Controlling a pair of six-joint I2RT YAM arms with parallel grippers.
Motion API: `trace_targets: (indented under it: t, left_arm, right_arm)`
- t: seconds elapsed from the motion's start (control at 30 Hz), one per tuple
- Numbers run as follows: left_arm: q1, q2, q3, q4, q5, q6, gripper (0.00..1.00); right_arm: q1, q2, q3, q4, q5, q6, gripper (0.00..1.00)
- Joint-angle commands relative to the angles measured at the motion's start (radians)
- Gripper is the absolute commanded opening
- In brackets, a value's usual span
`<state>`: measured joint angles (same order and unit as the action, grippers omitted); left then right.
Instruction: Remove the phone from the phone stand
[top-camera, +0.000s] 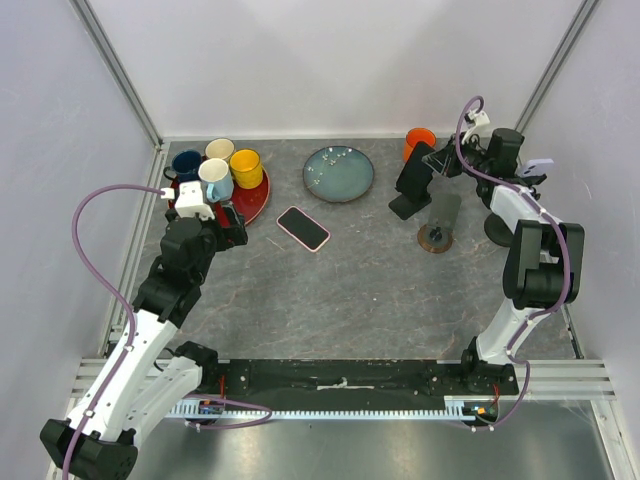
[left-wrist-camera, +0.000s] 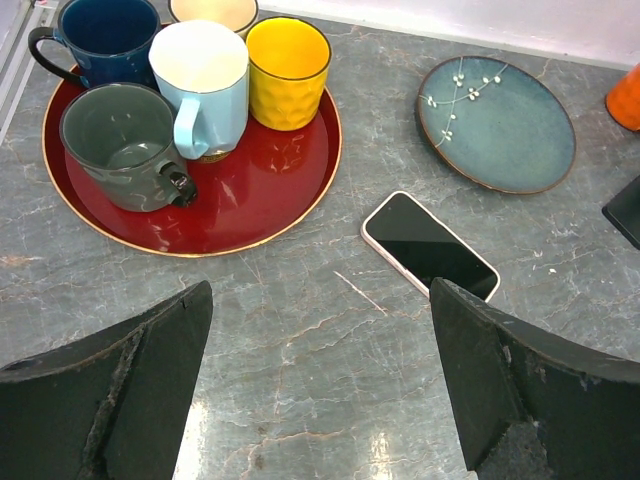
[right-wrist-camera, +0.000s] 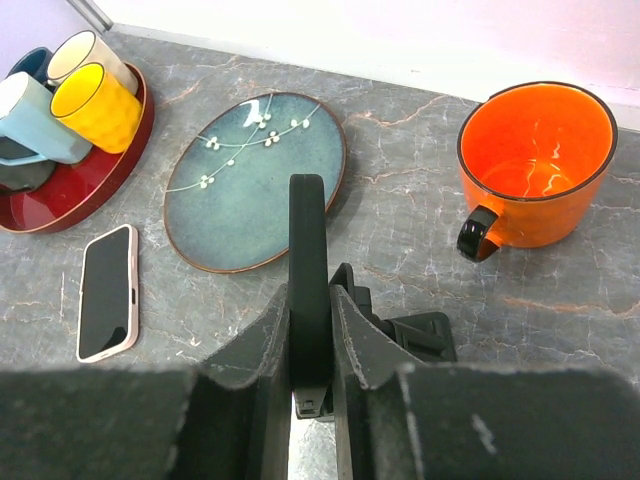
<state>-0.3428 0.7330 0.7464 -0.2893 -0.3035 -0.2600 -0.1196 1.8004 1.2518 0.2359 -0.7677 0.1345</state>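
Observation:
A black phone (right-wrist-camera: 308, 230) stands edge-on in a black phone stand (right-wrist-camera: 425, 333), near the back right of the table. My right gripper (right-wrist-camera: 310, 295) is shut on the phone, one finger pressed against each face, well above the stand's cradle. From above, the phone (top-camera: 412, 172) leans on the stand (top-camera: 404, 207) with the right gripper (top-camera: 437, 160) at its right side. My left gripper (left-wrist-camera: 320, 300) hangs open over bare table with nothing between its fingers; in the top view the left gripper (top-camera: 232, 222) is beside the red tray.
A second phone in a pink case (top-camera: 303, 228) lies flat mid-table. A red tray (top-camera: 254, 200) holds several mugs. A blue plate (top-camera: 339, 172) and an orange mug (top-camera: 420, 141) sit at the back. A grey upright piece on a round base (top-camera: 437, 228) stands right of the stand.

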Motion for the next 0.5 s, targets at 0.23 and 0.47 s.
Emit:
trace_targets:
  t: [0.23, 0.47]
  left_arm:
    - [-0.001, -0.015, -0.004, 0.047, 0.043, 0.041, 0.95]
    - [-0.002, -0.023, -0.021, 0.085, 0.133, 0.073, 0.96]
  right_arm:
    - [0.005, -0.116, 0.115, 0.019, -0.056, 0.007, 0.0]
    - [0.064, -0.246, 0.015, 0.101, -0.061, 0.086, 0.0]
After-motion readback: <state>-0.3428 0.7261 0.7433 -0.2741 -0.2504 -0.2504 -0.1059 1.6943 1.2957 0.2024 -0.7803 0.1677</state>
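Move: The right gripper already pinches the black phone stand's backrest; that stand's base lies almost straight below it, about 15 cm down. From this hand, the orange mug is some 17 cm ahead and 2 cm right, the plate roughly 10 cm ahead and 23 cm left, the clear stand 13 cm back and 7 cm right. From the left hand, the black base is about 22 cm ahead and 48 cm right, 20 cm lower. Keep the right fingers pinched on the black stand's backrest and raise it almost straight up about 6 cm, away from its base. Start slowly and speed up, easing slightly back and left near the end while the fingertips tip up some 5 degrees. ##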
